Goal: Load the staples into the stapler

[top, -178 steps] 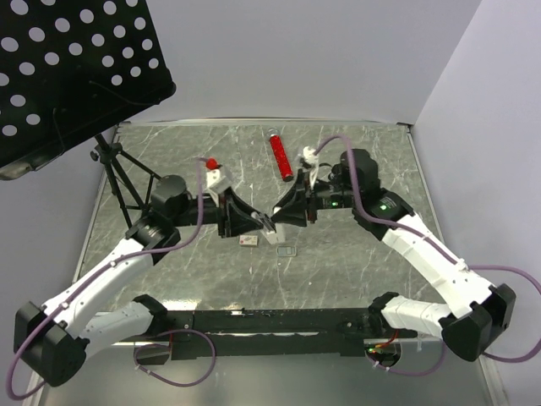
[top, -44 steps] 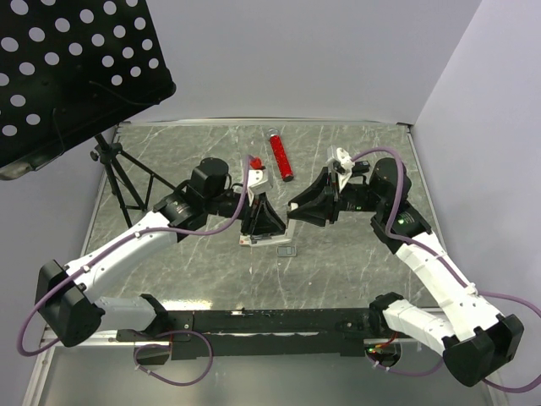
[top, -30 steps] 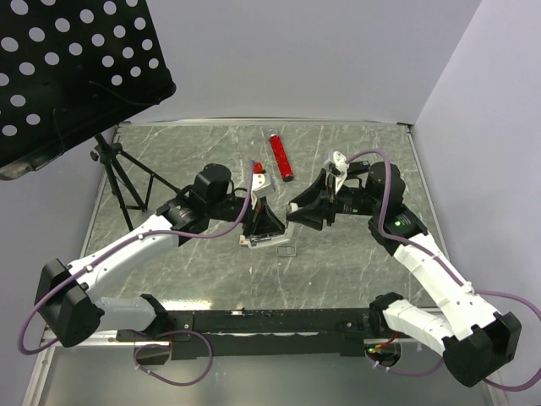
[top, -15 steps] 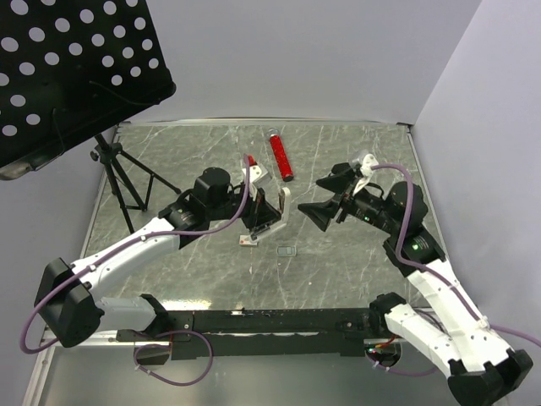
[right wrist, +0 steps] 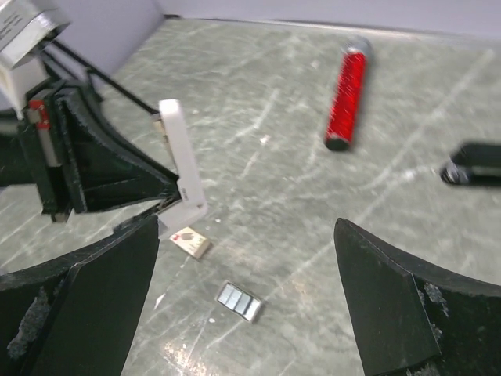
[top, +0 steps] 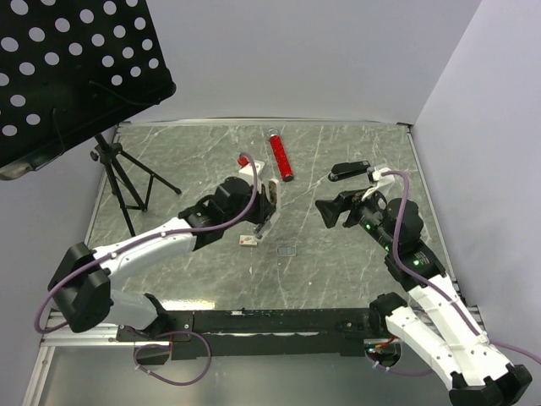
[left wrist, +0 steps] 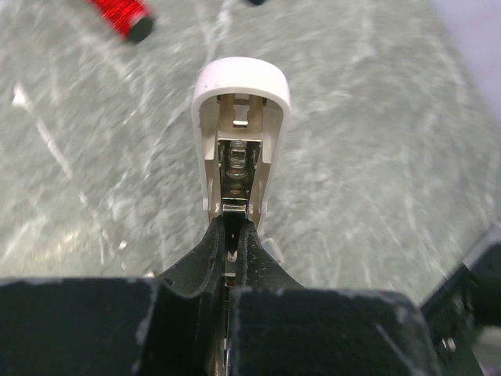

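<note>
My left gripper (top: 265, 213) is shut on a small white stapler (left wrist: 241, 86), held low over the table. Its lid (right wrist: 178, 157) stands swung up and its metal channel is exposed. The staples (top: 287, 251) are a small silver-grey strip lying flat on the table, just right of the stapler, also in the right wrist view (right wrist: 239, 301). My right gripper (right wrist: 246, 227) is wide open and empty, drawn back to the right (top: 328, 210). A slim black stapler-shaped object (top: 349, 172) lies at the back right, apart from both grippers (right wrist: 473, 164).
A small beige box piece with a red mark (top: 248, 241) lies under the left gripper's tip (right wrist: 190, 242). A red tube (top: 281, 156) lies at the back middle. A black tripod (top: 118, 173) and a perforated black panel (top: 68, 68) stand at the back left.
My right gripper has let go, opened wide and pulled back to the right. The stapler's lid has swung up. My left gripper has turned with the stapler. The black object has come into view.
</note>
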### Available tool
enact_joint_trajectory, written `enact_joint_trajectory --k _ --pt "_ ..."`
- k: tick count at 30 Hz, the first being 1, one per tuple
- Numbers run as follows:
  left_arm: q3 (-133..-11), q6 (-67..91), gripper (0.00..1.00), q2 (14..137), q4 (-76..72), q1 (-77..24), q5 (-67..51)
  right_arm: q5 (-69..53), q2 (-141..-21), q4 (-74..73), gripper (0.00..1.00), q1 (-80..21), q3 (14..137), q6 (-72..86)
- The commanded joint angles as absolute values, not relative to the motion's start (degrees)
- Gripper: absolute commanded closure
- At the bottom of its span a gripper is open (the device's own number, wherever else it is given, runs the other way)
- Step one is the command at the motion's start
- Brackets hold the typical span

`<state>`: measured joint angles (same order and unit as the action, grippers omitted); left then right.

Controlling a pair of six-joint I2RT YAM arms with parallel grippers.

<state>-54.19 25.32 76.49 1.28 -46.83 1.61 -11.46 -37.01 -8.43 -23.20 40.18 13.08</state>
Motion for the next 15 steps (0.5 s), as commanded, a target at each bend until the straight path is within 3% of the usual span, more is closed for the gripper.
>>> enact_joint_trajectory --k 1,4,15 --pt "-55.63 33.65 0.99 79.26 2.72 -49.39 17.37 -4.32 -35.16 -10.1 0.0 -22.76 38.59 16.78" --pt "-56.25 37.95 0.99 82.6 5.09 -52.11 25.45 -4.91 -34.63 -10.02 0.01 -22.76 37.27 17.4" --pt "-57.13 48.16 0.99 91.67 8.61 -56.34 37.61 -7.29 -33.14 -11.6 0.01 -22.76 34.1 16.71"
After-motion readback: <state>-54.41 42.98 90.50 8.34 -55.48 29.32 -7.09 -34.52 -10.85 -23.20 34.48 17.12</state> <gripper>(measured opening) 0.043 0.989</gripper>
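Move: The staples, a small grey strip block on the table, lie about 5 cm to the right of the left hand, level with it fore and aft, and some 19 cm below. The staple box sits about 6 cm to that hand's left and 2 cm ahead, at the same depth; the red tube is far out, roughly 32 cm ahead and 3 cm right. From the right hand the staples are about 11 cm left, 4 cm ahead and 27 cm down. The opened white stapler, still pinched in the left hand's shut fingers, is carried almost straight down, about 11 cm, towards the table between staple box and staples, swinging some 25 degrees counter-clockwise as the fingers tip further down. The empty right hand, still wide open, sinks about 5 cm off to the right and tips slightly down. ##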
